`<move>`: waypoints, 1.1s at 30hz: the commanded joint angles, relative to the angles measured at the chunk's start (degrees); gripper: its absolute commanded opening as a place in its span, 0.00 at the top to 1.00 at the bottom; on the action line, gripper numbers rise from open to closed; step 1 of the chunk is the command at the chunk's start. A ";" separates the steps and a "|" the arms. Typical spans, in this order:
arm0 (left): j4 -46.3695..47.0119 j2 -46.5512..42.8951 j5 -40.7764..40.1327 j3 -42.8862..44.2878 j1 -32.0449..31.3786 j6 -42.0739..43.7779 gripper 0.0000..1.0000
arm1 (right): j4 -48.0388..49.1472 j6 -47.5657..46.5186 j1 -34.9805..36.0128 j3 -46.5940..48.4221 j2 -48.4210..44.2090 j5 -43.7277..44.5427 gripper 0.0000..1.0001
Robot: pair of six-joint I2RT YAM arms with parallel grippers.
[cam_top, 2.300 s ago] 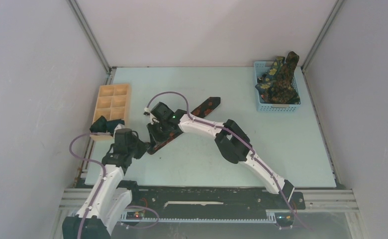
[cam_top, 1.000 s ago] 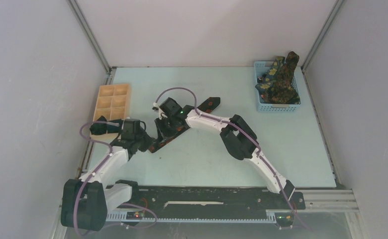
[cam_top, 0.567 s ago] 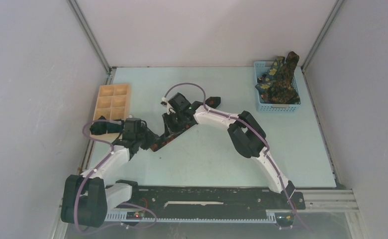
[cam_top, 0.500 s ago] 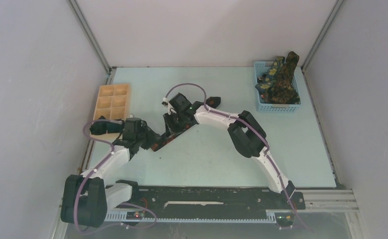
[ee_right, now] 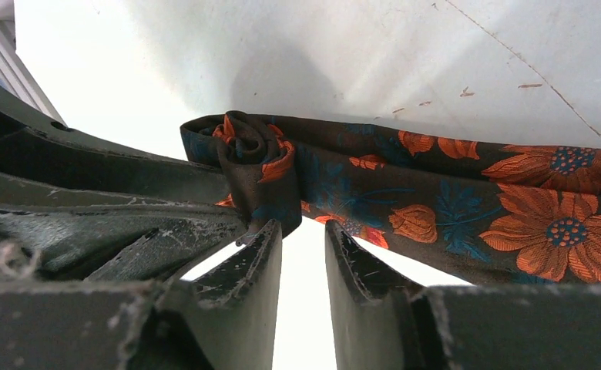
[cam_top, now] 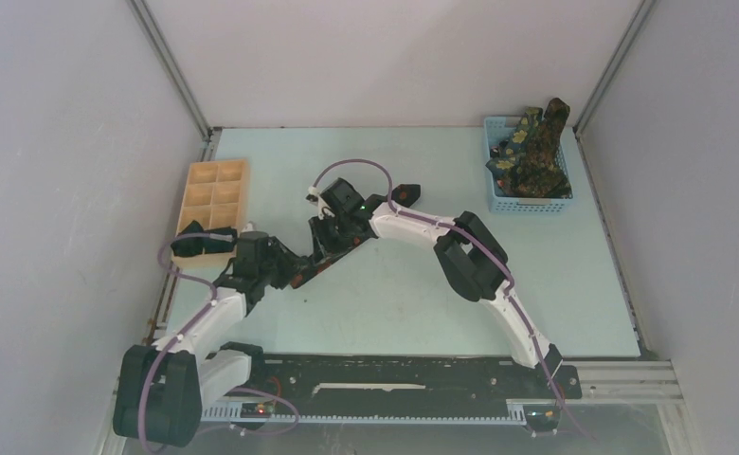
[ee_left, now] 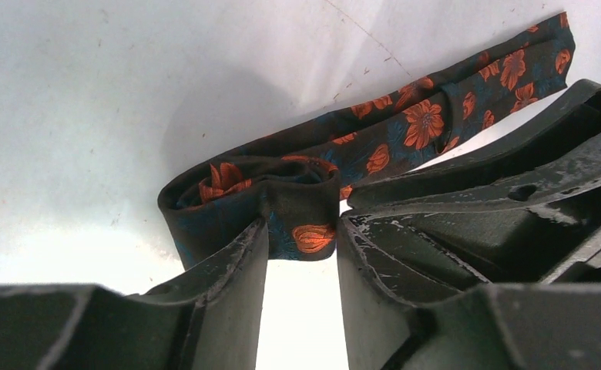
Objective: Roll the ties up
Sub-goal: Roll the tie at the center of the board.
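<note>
A black tie (cam_top: 405, 193) with orange flowers lies slantwise on the pale blue table. Its near-left end is wound into a small loose roll (ee_right: 251, 150). My left gripper (cam_top: 288, 272) is low at that end. In the left wrist view its jaws (ee_left: 301, 231) stand apart, with the tie's folded loop (ee_left: 297, 196) lying across the fingertips. My right gripper (cam_top: 326, 245) comes in from the far side. Its jaws (ee_right: 303, 231) show a narrow gap, with the roll resting just past the left fingertip (ee_right: 270, 231). More ties (cam_top: 532, 152), dark green with yellow flowers, are heaped in the basket.
The blue mesh basket (cam_top: 527, 206) stands at the far right corner. A pale wooden compartment tray (cam_top: 217, 181) lies along the left edge, with a dark bundle (cam_top: 198, 241) at its near end. Grey walls close in on both sides.
My left gripper's jaws have opened off the tie's end and the left wrist has moved slightly farther away. The right gripper shifted a little toward the far right.
</note>
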 commanded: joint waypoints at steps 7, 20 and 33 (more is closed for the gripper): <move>-0.90 -3.81 -2.08 -1.60 -0.50 -0.41 0.62 | 3.69 -0.57 0.08 0.50 -5.22 -3.21 0.64; -0.38 -4.36 -1.94 -2.00 -0.47 -0.76 0.75 | 1.98 -0.03 0.89 5.06 -0.22 -2.41 0.60; -0.50 -5.10 -1.48 -1.94 -0.48 -0.76 0.72 | -1.45 -0.77 1.55 9.21 4.44 -0.01 0.66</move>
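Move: The coiled end of the tie sits right at my left hand, about 1 cm ahead and 1 cm left of its point, some 1 cm lower. From my right hand the coil is roughly 3 cm left, 2 cm back and 1 cm down. The tie's flat far end lies about 17 cm ahead and 23 cm right of my left hand; the compartment box is about 12 cm ahead and 20 cm left of that same hand, both lower. I hop my right hand up about 3.5 cm while easing it some 2 cm left towards the coil, then drop it almost back to its starting height so its partly open fingers straddle the coil's near side. Meanwhile my left hand stays nearly in place, and its fingers, already around the cloth, close from about half to a quarter open to pinch the coil. ##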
